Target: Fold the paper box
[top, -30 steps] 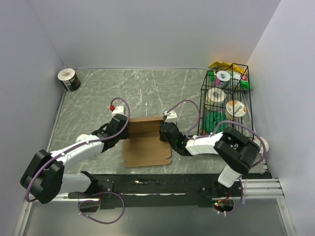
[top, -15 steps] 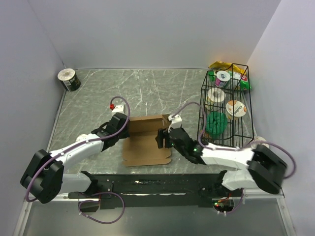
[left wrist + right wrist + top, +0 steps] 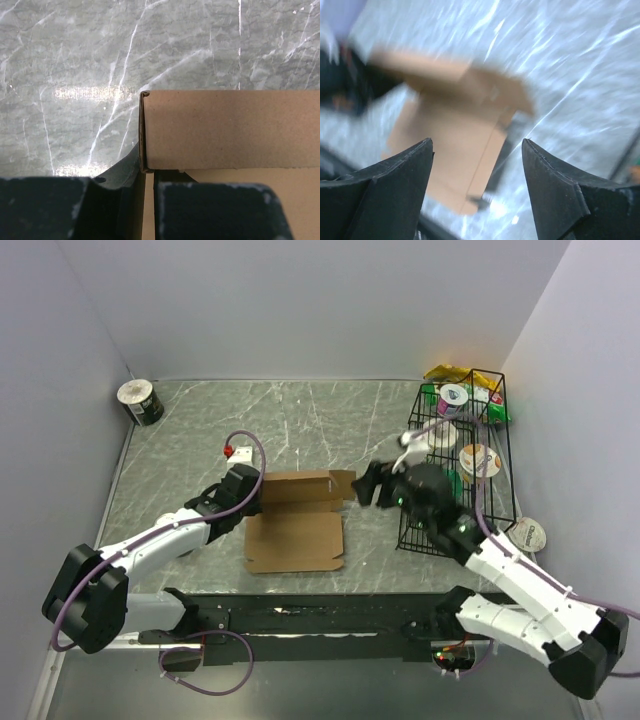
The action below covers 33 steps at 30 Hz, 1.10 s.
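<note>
The paper box (image 3: pixel 298 535) is brown cardboard lying half folded at the table's middle, with its far wall (image 3: pixel 225 130) standing upright. My left gripper (image 3: pixel 254 492) is at the box's far left corner, shut on the thin left side wall, which runs edge-on between its fingers (image 3: pixel 147 180). My right gripper (image 3: pixel 360 484) hangs above the table just right of the box, open and empty. In the right wrist view the box (image 3: pixel 450 145) is blurred below the spread right gripper (image 3: pixel 476 145).
A black wire basket (image 3: pixel 462 455) with cups and packets stands at the right. A lone cup (image 3: pixel 527 533) lies beside it near the front. A small dark can (image 3: pixel 140 402) sits in the far left corner. Walls close in on three sides.
My right gripper has opened, let go of the box's right side and risen away to the right. The box's right flap now stands roughly in line with the far wall. The left gripper has kept its hold.
</note>
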Each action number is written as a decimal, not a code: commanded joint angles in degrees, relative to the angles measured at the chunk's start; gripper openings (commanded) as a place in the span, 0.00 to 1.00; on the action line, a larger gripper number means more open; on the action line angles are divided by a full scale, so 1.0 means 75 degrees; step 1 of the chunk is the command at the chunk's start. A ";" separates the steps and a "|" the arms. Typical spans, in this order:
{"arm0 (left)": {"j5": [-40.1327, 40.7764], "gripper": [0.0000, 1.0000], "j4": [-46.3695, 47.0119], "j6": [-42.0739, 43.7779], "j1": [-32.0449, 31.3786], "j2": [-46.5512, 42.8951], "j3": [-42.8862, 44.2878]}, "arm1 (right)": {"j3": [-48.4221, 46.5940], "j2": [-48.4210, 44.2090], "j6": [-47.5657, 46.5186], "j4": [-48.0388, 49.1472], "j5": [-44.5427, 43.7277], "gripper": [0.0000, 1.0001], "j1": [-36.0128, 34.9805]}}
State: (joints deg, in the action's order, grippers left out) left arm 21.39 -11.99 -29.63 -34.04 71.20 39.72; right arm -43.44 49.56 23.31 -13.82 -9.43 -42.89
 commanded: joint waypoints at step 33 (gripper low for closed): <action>-0.0332 0.01 0.0321 0.0106 0.0027 -0.0095 0.0000 | -0.0713 0.4243 -0.0072 0.1807 0.1211 0.75 0.1114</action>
State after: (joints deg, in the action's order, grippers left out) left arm 20.86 -11.90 -29.36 -33.58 71.16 39.59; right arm -50.26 82.48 25.45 -6.46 -1.67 -34.06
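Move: The box's loose right flap sticks out sideways from the back wall, about 8 cm ahead of my right hand, 4 cm left and some 16 cm below. The back wall's middle stands 8 cm ahead and 11 cm left, and the flat front panel 2 cm back and 11 cm left. The wire rack is roughly 14 cm ahead and 23 cm right. From my left hand, the flap lies about 18 cm right and 4 cm ahead, slightly lower. I swing my open right hand about 10 cm forward and 5 cm right, dropping some 12 cm past the flap's outer end while the fingers tip down about 20 degrees. Then, staying low, I sweep it about 7 cm left and slightly back against the flap to fold it in. My left hand keeps the box's left corner pinched. ##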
